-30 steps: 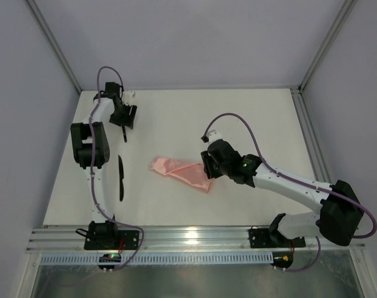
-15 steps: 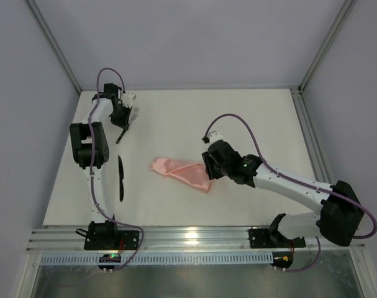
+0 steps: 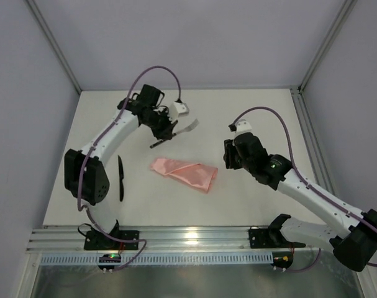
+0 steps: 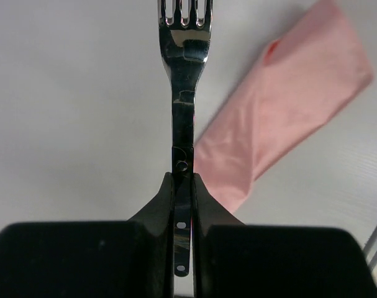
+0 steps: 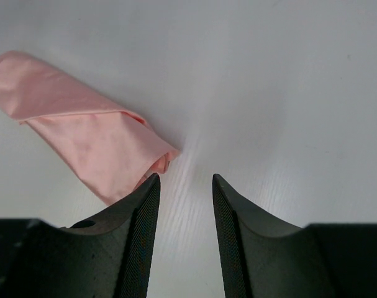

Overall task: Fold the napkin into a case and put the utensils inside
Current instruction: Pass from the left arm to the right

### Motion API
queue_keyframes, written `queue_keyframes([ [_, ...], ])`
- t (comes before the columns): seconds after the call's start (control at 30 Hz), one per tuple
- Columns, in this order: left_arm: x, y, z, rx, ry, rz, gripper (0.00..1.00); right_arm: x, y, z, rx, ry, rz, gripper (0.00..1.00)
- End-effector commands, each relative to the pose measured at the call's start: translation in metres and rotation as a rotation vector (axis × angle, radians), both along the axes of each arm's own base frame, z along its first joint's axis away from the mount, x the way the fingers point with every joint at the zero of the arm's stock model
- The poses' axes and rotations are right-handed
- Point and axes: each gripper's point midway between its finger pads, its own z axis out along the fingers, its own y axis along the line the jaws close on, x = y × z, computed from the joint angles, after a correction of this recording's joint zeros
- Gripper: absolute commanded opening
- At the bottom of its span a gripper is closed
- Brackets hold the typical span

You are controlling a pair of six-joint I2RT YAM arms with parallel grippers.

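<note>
The napkin, folded into a salmon-pink wedge-shaped case (image 3: pixel 184 173), lies flat at the table's middle. My left gripper (image 3: pixel 164 131) hovers just behind the case's left end, shut on the handle of a black fork (image 4: pixel 184 93). The fork's tines point away from the wrist, and the case (image 4: pixel 287 112) lies to its right in the left wrist view. A second black utensil (image 3: pixel 121 178) lies on the table to the left. My right gripper (image 3: pixel 228 161) stands open just right of the case (image 5: pixel 89 127), nothing between its fingers (image 5: pixel 141 211).
White table surface (image 3: pixel 250 112) with side walls around it. An aluminium rail (image 3: pixel 194 237) carrying both arm bases runs along the near edge. Purple cables loop above each arm.
My left gripper shut on the fork at the far left, lifted it and swung right toward the case. My right gripper drew back to the right, off the napkin.
</note>
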Motion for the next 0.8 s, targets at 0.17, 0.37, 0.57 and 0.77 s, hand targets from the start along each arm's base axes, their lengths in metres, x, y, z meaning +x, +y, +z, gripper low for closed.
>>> queue_keyframes([
  [0.17,-0.115,-0.119,-0.032,0.034,0.092,-0.683,0.0,-0.001,-0.07,0.015,0.029,-0.026,-0.206,0.43],
  [0.37,-0.116,-0.153,-0.052,0.028,0.069,-0.814,0.0,-0.013,-0.087,0.017,0.041,-0.036,-0.24,0.43],
  [0.57,-0.129,-0.145,-0.072,0.043,0.12,-0.879,0.0,-0.016,-0.088,0.011,0.038,-0.016,-0.248,0.43],
  [0.77,-0.134,-0.146,-0.082,0.007,0.139,-0.898,0.0,-0.015,-0.084,0.009,0.05,-0.007,-0.239,0.43],
])
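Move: The fork is already pinched in the left hand, and the right gripper it is being brought to hangs about 24 cm to the right and 11 cm nearer the base, at nearly the same height. The folded napkin's middle is some 9 cm back and 8 cm right of the left hand, 14 cm below; the knife is 10 cm back and 21 cm left. From the empty right hand the fork's middle is about 11 cm ahead and 23 cm left. The fork, kept pinched by its handle, swings back and to the right, nearly 20 cm in all, then sinks about 9 cm to hover over the napkin's right part as the left hand turns clockwise some 50 degrees and comes to a near stop. The right hand, fingers still open, draws off about 9 cm to the right, turning slightly clockwise. ##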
